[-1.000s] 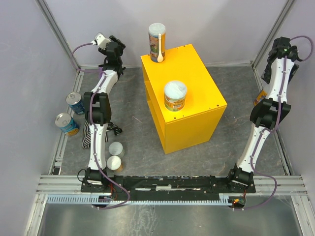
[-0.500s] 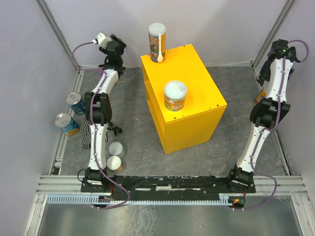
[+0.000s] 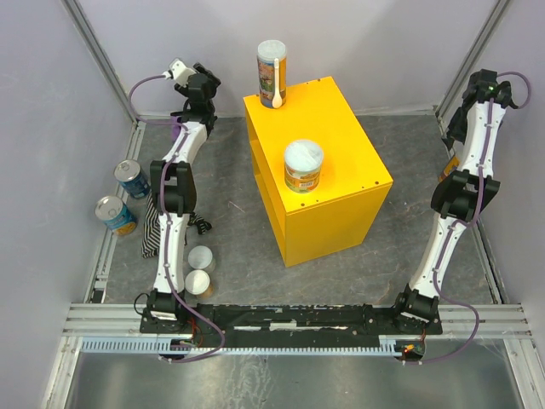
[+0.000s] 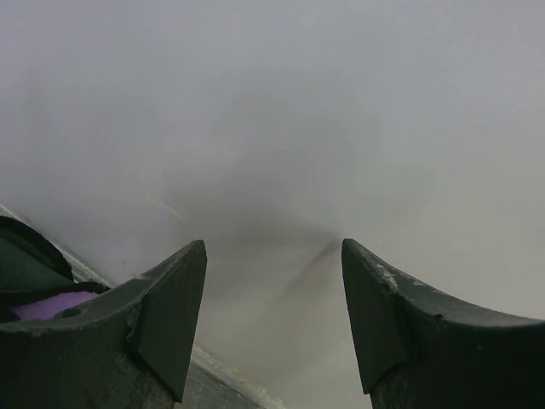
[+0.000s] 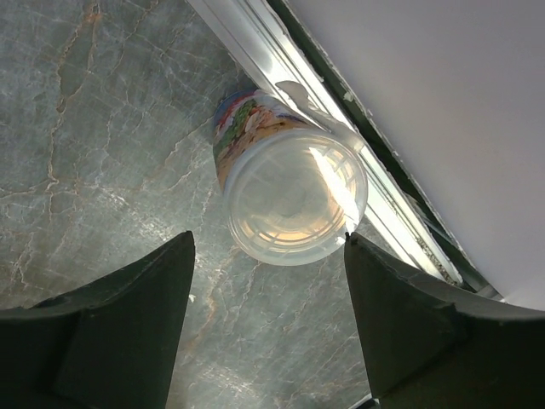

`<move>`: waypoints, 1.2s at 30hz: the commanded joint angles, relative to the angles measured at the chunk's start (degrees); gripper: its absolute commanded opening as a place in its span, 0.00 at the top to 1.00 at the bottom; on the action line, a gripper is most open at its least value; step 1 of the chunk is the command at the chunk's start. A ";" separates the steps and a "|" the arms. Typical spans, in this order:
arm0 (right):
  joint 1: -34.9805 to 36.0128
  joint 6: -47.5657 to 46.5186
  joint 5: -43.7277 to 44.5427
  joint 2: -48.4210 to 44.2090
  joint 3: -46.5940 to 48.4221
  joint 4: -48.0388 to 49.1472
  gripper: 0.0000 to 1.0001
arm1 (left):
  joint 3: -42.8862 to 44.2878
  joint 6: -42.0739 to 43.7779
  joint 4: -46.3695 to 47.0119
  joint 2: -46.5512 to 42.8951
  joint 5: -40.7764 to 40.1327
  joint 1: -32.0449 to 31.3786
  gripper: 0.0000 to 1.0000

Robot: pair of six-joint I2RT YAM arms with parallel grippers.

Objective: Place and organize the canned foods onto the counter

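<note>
The yellow counter (image 3: pixel 328 183) stands mid-table. On its top are a tall colourful tube (image 3: pixel 272 75) at the back left corner and a short orange tub with a white lid (image 3: pixel 303 166). Two blue-labelled tins (image 3: pixel 130 179) (image 3: pixel 115 215) stand by the left rail, and two small pale-lidded tubs (image 3: pixel 201 258) (image 3: pixel 197 282) near the left arm's base. My right gripper (image 5: pixel 268 239) is open, hanging above a colourful tube with a clear lid (image 5: pixel 294 200) by the right rail; nothing is between its jaws. My left gripper (image 4: pixel 272 247) is open and empty, facing the back wall.
A striped black-and-white cloth (image 3: pixel 152 232) lies under the left arm. A purple cloth (image 4: pixel 51 304) shows at the left gripper's side. The metal rail (image 5: pixel 281 72) and the right wall run close behind the right-hand tube. Walls close in the left, back and right sides.
The left wrist has shifted slightly to the right at the back wall. The right wrist has edged a little lower and to the left by the right wall. No can has moved.
</note>
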 commanded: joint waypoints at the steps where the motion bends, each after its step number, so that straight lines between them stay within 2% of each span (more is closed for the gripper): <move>1: -0.47 0.43 -1.13 0.64 3.33 -0.94 0.22 | 4.03 0.29 0.34 0.99 0.83 -0.28 0.29; 10: -1.05 3.66 3.26 -2.53 0.90 0.18 0.18 | 4.34 -1.49 0.05 1.73 1.79 -0.35 0.29; 11: -1.19 4.56 2.50 -3.28 -0.18 0.67 0.15 | 4.40 -2.00 0.09 1.99 1.89 -0.39 0.29; 12: -1.15 5.22 2.07 -3.98 -1.34 1.04 0.03 | 4.38 -2.52 0.17 2.19 1.94 -0.36 0.29; 13: -1.15 5.87 1.45 -4.74 -2.42 1.40 0.00 | 4.27 -2.99 0.30 2.24 2.08 -0.33 0.29; 16: -0.45 8.58 0.40 -8.78 -6.68 4.41 0.01 | 4.03 -4.62 1.24 2.50 2.21 -0.35 0.29; 21: 5.29 12.34 6.08 -19.51 -22.70 17.07 0.01 | 2.85 -7.04 3.77 2.34 2.55 -0.30 0.30; 25: 9.64 16.79 10.86 -23.72 -32.27 25.44 0.00 | 2.65 -8.15 4.61 2.25 3.51 -0.24 0.30; 27: 10.83 19.18 13.87 -26.40 -38.86 32.15 0.00 | 2.47 -8.53 5.11 2.04 3.84 -0.26 0.31; 31: 14.45 20.05 24.86 -34.79 -59.61 52.70 0.00 | 2.11 -8.93 6.25 1.86 4.77 -0.25 0.32; 33: 16.18 19.25 28.90 -36.16 -62.66 57.50 0.00 | 0.41 -9.09 7.74 1.30 5.20 -0.37 0.32; 36: 18.78 19.27 33.61 -34.13 -60.30 56.04 0.00 | -1.92 -9.09 9.58 0.46 5.53 -0.57 0.32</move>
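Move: The upright can with the spoon on its side stands just below the right fingers, its middle about 2 cm ahead, 4 cm to the right and 9 cm below that hand. The side rail runs behind it, some 8 cm right of the hand and 2 cm ahead. The yellow counter's middle is roughly 40 cm left and 6 cm back, about level in height. From the left hand the can lies about 85 cm right, 27 cm back and 14 cm lower. The can by the side rail is left behind: the right fingers spread fully over its lid while the hand eases back about 1 cm, turning slightly clockwise. The hand then swings roughly 9 cm left, away from can and wall, arching up about 4 cm and sinking most of that again, as the fingers tip some 25–30 degrees outward, forward and to the right. ##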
